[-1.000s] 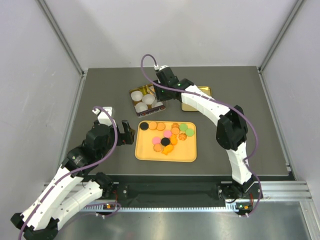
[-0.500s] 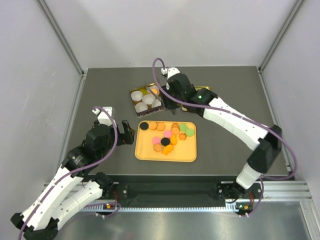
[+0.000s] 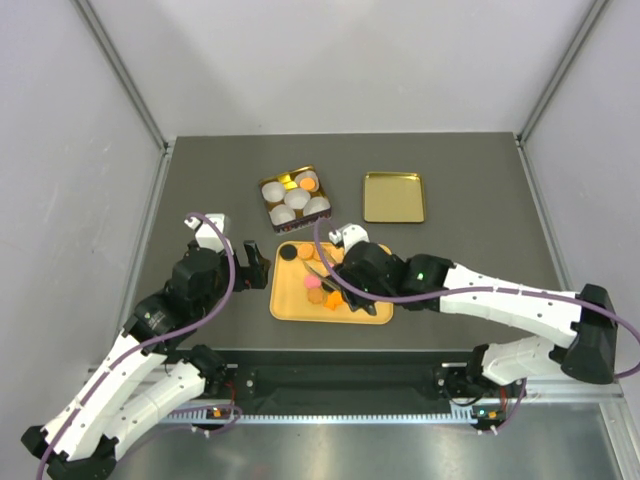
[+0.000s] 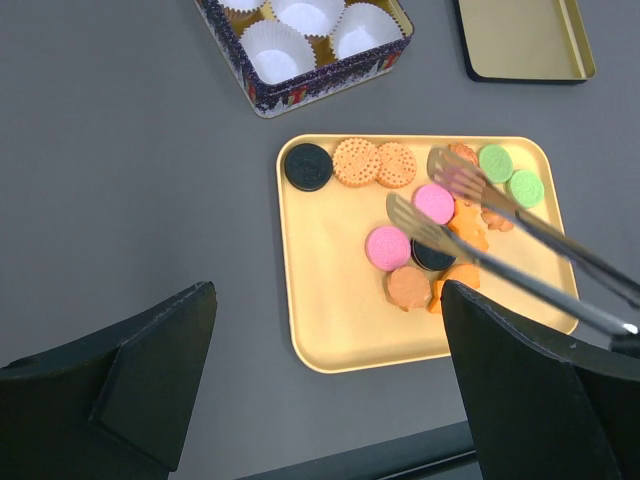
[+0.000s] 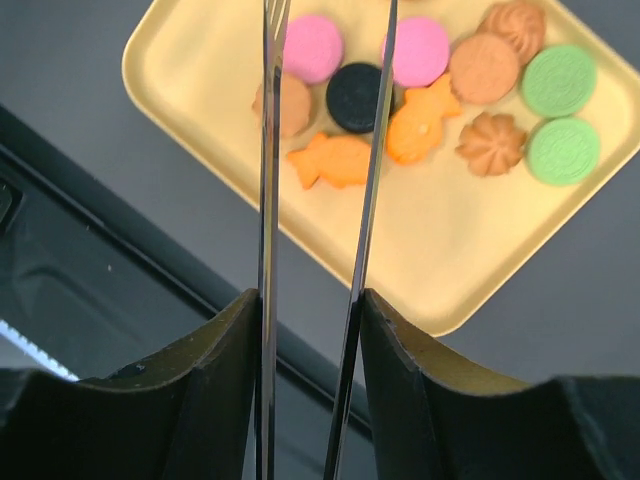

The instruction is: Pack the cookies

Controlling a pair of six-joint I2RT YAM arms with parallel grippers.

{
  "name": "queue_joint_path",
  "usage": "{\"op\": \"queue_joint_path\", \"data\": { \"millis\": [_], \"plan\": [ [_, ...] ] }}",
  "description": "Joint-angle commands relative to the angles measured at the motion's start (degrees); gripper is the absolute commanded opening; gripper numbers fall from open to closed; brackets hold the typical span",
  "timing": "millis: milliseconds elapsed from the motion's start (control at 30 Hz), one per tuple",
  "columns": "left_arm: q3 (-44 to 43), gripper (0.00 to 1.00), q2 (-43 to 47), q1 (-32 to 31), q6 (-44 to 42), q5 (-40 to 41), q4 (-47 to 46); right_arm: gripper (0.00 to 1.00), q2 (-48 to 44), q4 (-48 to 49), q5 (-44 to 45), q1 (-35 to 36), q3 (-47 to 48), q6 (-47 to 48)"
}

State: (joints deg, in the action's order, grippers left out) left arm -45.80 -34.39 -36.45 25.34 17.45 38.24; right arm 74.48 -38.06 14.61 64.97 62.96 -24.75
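Note:
Several cookies (image 3: 335,270) in orange, pink, green and black lie on a yellow tray (image 3: 297,310). One orange cookie (image 3: 309,184) rests in a paper cup in the tin (image 3: 293,197). My right gripper (image 3: 350,280) is shut on metal tongs (image 3: 315,267), whose two blades hover apart over the tray's cookies (image 5: 354,97) with nothing between them. In the right wrist view the gripper (image 5: 310,320) clamps the tongs (image 5: 268,150) near their handles. My left gripper (image 3: 257,268) stands wide open just left of the tray, empty. In its wrist view, the left gripper (image 4: 328,295) looks onto the tray (image 4: 330,320) and tongs (image 4: 470,255).
The tin with white paper cups (image 4: 283,50) sits behind the tray. A flat gold lid (image 3: 393,196) lies at the back right. The black rail of the table's near edge (image 5: 120,250) runs just below the tray.
My right arm has swung back from the tin to the yellow tray with the tongs. An orange cookie now shows in the tin. The left arm has not moved.

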Motion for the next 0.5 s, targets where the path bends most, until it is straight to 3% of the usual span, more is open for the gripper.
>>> {"op": "queue_joint_path", "data": {
  "millis": [0,467],
  "plan": [
    [-0.1,0.99,0.2,-0.2,-0.1,0.2,-0.5,0.43,-3.8,0.7,1.7,3.4,-1.7,-4.1],
    [-0.1,0.99,0.3,-0.1,-0.1,0.4,-0.5,0.42,-4.3,-1.2,3.8,10.1,-4.8,-8.3]
  ]
}}
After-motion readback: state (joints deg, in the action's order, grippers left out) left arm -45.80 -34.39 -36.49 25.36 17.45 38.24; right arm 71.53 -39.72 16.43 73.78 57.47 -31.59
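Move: The right hand holds the tongs, tips clear of the tray. The round brown cookie lies some 8 cm to this hand's left, about 1 cm ahead and roughly 15 cm below. The lower pink cookie is 3 cm beyond it, the black one about 4 cm to its right and 2 cm farther out, the orange fish 5 cm to its right. From the left hand, the brown cookie is about 13 cm right and 4 cm back. The right hand draws back about 5 cm, sinking 2, bringing the still-held tongs towards the round brown cookie. ##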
